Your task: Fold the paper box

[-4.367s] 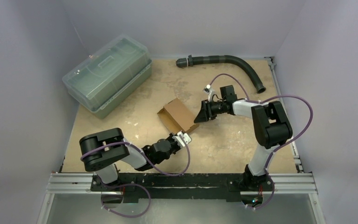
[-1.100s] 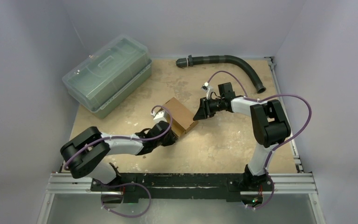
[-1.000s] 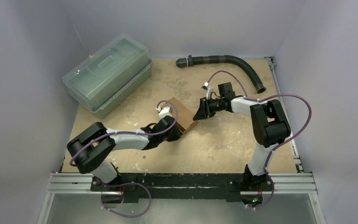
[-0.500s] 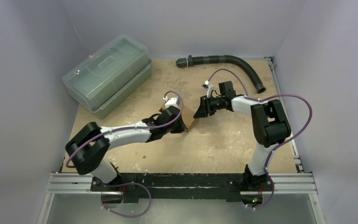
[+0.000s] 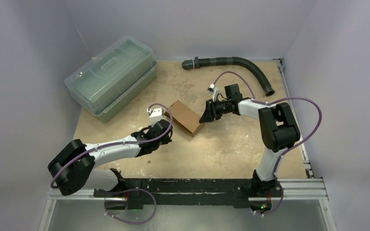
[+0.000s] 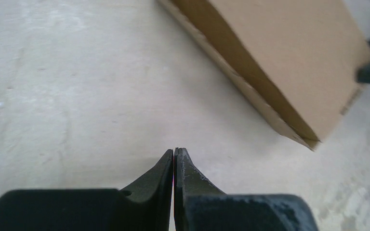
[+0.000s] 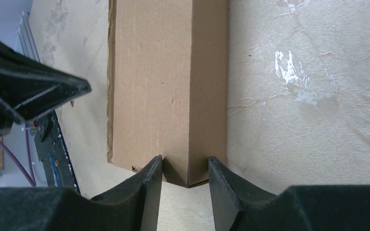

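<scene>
The paper box (image 5: 185, 118) is a brown cardboard carton lying flat mid-table, its near left side still open. It fills the upper right of the left wrist view (image 6: 279, 62) and the middle of the right wrist view (image 7: 168, 82). My right gripper (image 5: 205, 118) is at the carton's right end, closed on its corner. Its fingertips (image 7: 155, 166) straddle the near corner edge (image 7: 184, 161) and hold the carton there. My left gripper (image 5: 167, 134) is shut and empty, a short way off the carton's near left side, with its tips (image 6: 175, 151) over bare table.
A large clear greenish lidded bin (image 5: 111, 77) stands at the back left. A black corrugated hose (image 5: 231, 62) curves along the back right. Part of the left gripper (image 7: 24, 91) shows at the left of the right wrist view. Tan tabletop (image 5: 231, 149) lies in front.
My left gripper has pulled back from over the box toward the near left, leaving the box uncovered and lying flat. The right gripper has stayed at the box's right end.
</scene>
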You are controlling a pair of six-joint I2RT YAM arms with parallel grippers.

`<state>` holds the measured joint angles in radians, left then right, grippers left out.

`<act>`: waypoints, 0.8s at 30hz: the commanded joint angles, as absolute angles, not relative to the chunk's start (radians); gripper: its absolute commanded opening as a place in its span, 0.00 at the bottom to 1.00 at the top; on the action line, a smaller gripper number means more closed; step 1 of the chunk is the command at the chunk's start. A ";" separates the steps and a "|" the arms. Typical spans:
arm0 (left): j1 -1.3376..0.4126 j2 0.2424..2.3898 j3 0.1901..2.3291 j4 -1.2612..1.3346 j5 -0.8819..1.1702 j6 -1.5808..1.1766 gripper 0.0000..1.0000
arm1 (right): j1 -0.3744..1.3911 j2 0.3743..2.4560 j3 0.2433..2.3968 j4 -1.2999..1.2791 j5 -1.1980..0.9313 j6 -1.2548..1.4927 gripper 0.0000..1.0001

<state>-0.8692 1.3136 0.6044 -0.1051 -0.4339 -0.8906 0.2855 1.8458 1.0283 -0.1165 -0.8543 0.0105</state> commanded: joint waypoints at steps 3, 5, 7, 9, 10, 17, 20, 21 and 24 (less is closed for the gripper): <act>-0.759 1.341 0.570 -0.068 -0.559 -0.977 0.04 | 0.297 1.881 1.032 -0.175 -0.799 -0.035 0.41; -0.715 1.362 0.569 -0.029 -0.532 -0.976 0.04 | 0.298 1.882 1.034 -0.177 -0.799 -0.035 0.41; -0.669 1.395 0.572 0.037 -0.503 -0.975 0.05 | 0.298 1.882 1.034 -0.177 -0.799 -0.036 0.41; -0.623 1.435 0.578 0.091 -0.457 -0.984 0.05 | 0.298 1.883 1.035 -0.179 -0.800 -0.037 0.41; -0.603 1.458 0.586 0.110 -0.434 -0.990 0.05 | 0.298 1.884 1.035 -0.179 -0.799 -0.038 0.41; -0.538 1.665 0.775 0.089 -0.266 -1.011 0.05 | 0.302 1.888 1.041 -0.186 -0.801 -0.044 0.41; -0.538 1.725 0.870 0.069 -0.241 -1.015 0.04 | 0.306 1.890 1.043 -0.189 -0.801 -0.046 0.41; -0.538 1.743 0.910 0.054 -0.259 -1.011 0.04 | 0.306 1.890 1.043 -0.189 -0.799 -0.047 0.41; -0.535 1.778 1.013 0.002 -0.285 -0.974 0.04 | 0.308 1.888 1.043 -0.193 -0.798 -0.050 0.41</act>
<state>-0.5423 1.7470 0.8791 0.0460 -0.2996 -0.9951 0.2890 1.8587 1.0447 -0.1345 -0.8570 -0.0006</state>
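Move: The left corner of the paper box's open side lies about 12 cm ahead of the left hand, 2 cm to its left and 3 cm lower; the box's middle is some 10 cm ahead and 6 cm to the right. The green bin's middle is roughly 28 cm ahead and 25 cm left. From the right hand, already at the box's opposite end, that left corner lies about 4 cm ahead, 15 cm left and 2 cm lower. Left hand, still shut, arcs forward about 13 cm, bowing left then back, against the box's left corner. ##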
